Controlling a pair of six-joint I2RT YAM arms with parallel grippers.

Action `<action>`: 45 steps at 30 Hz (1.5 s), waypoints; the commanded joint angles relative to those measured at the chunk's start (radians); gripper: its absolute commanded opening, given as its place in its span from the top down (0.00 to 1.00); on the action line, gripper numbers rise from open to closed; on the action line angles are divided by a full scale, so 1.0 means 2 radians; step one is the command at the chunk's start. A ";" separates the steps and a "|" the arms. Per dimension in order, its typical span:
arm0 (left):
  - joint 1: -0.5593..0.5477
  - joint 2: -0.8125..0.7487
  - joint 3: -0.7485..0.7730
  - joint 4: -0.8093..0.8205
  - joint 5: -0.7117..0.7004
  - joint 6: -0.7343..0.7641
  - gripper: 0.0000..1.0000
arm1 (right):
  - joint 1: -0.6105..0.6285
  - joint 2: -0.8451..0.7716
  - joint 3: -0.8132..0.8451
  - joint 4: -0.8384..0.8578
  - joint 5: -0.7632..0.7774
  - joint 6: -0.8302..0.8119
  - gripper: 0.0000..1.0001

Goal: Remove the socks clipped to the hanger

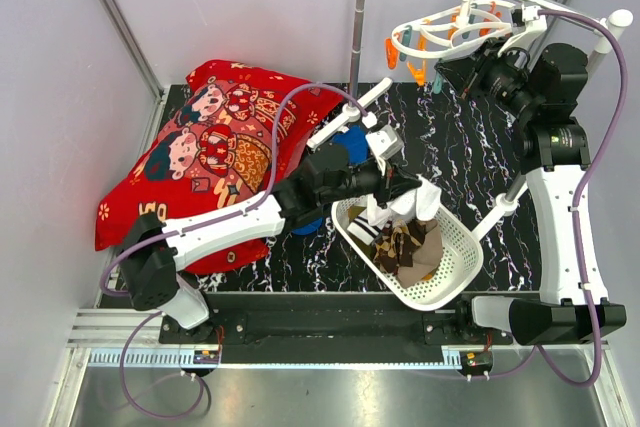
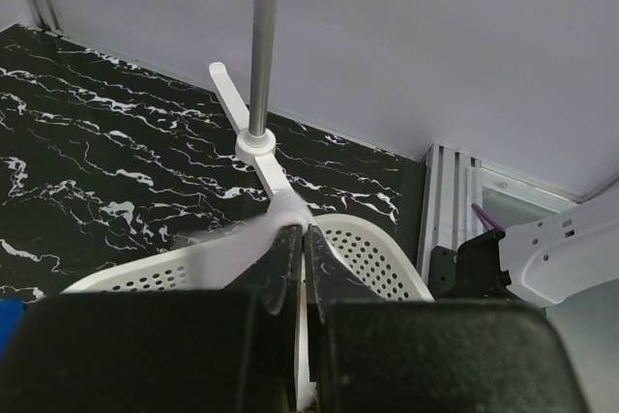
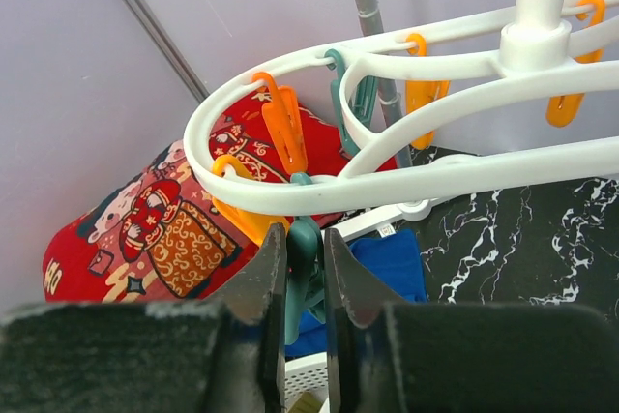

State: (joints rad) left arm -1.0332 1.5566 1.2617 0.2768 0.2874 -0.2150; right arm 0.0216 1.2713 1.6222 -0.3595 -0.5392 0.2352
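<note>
The white round hanger (image 1: 450, 32) hangs from the rail at the top right, with orange and teal pegs; no sock shows on it. My right gripper (image 1: 455, 69) is shut on a teal peg (image 3: 302, 249) under the hanger's outer ring (image 3: 387, 181). My left gripper (image 1: 400, 192) is over the white perforated basket (image 1: 465, 247), shut on a white sock (image 2: 256, 239) that drapes left of its fingertips. A brown checked sock (image 1: 408, 247) and a white sock with dark bands (image 1: 385, 219) lie in the basket.
A red patterned cushion (image 1: 210, 157) fills the left side. A blue cloth (image 1: 350, 152) lies beside the left arm. The rack's metal pole (image 1: 358, 17) and its white foot (image 2: 253, 147) stand behind the basket. Grey walls close in on all sides.
</note>
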 commanded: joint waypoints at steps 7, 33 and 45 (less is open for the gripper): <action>-0.004 -0.026 -0.037 0.039 -0.003 -0.031 1.00 | 0.002 -0.017 -0.003 0.021 -0.001 0.034 0.78; -0.033 0.077 -0.134 0.137 -0.121 -0.126 0.54 | 0.002 -0.198 -0.084 -0.133 0.046 0.092 0.00; -0.033 -0.142 -0.166 -0.042 -0.121 -0.103 0.01 | 0.002 -0.246 -0.057 -0.247 0.105 0.101 0.00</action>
State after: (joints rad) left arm -1.0946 1.3930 0.9714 0.3199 0.0666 -0.4366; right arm 0.0216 0.8310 1.4830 -0.7925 -0.3759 0.4191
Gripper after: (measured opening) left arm 0.980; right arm 0.994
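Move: The left hand already holds the white sock, which hangs from its fingertips. The basket's middle lies about 6 cm back, 2 cm to its right and 27 cm below, with the brown checkered sock in it some 8 cm back and 1 cm right; the blue cloth is 11 cm ahead and 12 cm left, 30 cm down. The right fingertips still pinch a teal clip, roughly 1 cm ahead. An orange clip hangs 4 cm left and 1 cm ahead, and the hanger's middle is 7 cm ahead, 4 cm right and 4 cm up. The left fingers keep their pinch on the white sock and lower it about 20 cm into the basket, slowly then faster, the hand rolling some 20 degrees; they open wide to let go, and the hand lifts 13 cm and edges left. The right fingers open off the teal clip and back away from the hanger, some 14 cm towards the base. ##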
